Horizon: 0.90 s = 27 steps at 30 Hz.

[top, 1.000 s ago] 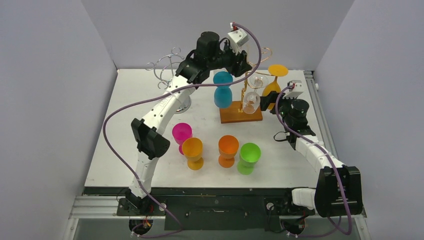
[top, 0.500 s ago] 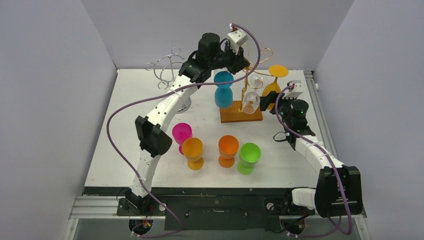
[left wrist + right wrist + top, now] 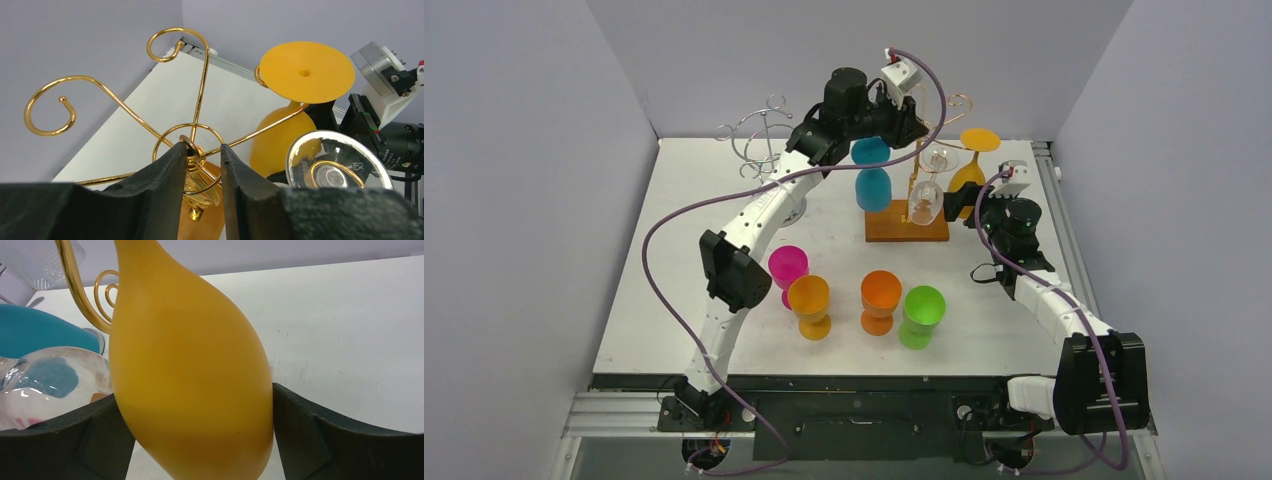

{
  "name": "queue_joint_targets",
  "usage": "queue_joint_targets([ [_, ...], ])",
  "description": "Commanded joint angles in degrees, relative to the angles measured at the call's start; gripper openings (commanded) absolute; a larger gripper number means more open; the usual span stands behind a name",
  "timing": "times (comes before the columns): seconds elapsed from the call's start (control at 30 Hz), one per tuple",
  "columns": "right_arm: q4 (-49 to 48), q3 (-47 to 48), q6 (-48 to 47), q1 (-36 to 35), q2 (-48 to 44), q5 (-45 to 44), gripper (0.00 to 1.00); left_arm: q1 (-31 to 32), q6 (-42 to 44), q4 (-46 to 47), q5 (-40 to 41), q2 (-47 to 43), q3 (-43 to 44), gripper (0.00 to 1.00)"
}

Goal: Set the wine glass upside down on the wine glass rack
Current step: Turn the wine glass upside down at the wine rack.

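Observation:
The gold wine glass rack stands on a wooden base at the back of the table. A yellow wine glass hangs on it upside down, its round foot resting on a gold arm. My right gripper is shut on its bowl, with both fingers against its sides. My left gripper is over the rack's top loop. Its jaws stand narrowly open with the loop between them, against the left finger. The right finger is apart from the loop.
A blue glass and clear glasses also hang from the rack. A silver wire rack stands at the back left. Pink, amber, orange and green glasses stand upright near the front.
My left arm has come in closer over the rack's top and its jaws have narrowed. The blue glass has shifted slightly. The right arm has stayed put.

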State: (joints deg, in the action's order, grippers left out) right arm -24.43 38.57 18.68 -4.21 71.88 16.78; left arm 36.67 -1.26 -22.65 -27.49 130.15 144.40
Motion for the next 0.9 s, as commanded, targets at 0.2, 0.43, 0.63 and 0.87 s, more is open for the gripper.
queue_joint_targets([
  [0.2,9.1,0.3,-1.1,-0.1,0.3,0.2,0.84,-0.6,-4.2,5.2,1.7,3.0,2.7,0.0],
  [0.43,12.8,1.0,-1.6,0.5,2.4,-0.1,0.84,-0.6,-1.7,4.9,3.6,4.1,2.7,0.0],
  [0.63,17.0,-0.4,-2.2,0.6,0.9,-1.2,0.84,-0.9,1.0,3.7,7.0,5.1,3.6,0.0],
  [0.87,22.9,-1.5,-1.7,0.4,-0.5,-1.6,0.84,-0.9,3.3,3.1,8.4,4.7,3.5,0.0],
])
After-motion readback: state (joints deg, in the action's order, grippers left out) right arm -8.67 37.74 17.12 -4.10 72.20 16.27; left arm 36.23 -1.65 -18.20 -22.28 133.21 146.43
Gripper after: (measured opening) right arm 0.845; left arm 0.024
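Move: The centre hook at the top of the golden rack lies about 1 cm ahead and 2 cm right of the left hand, level with it. From that hand, the clear glass hangs some 5 cm back and 4 cm right, the blue glass 4 cm back and 7 cm left, both about 12 cm lower. The hanging yellow wine glass is already between the right hand's fingers, its middle about 2 cm ahead and 4 cm above. Close the left fingers on the rack's centre hook and push it forward about 3 cm, turning the wrist a few degrees counter-clockwise. Keep the right hand still around the yellow bowl at first, then drop it away below the glass, some 7 cm down and 3 cm back, fingers still wide open and tipping down about 15 degrees. ##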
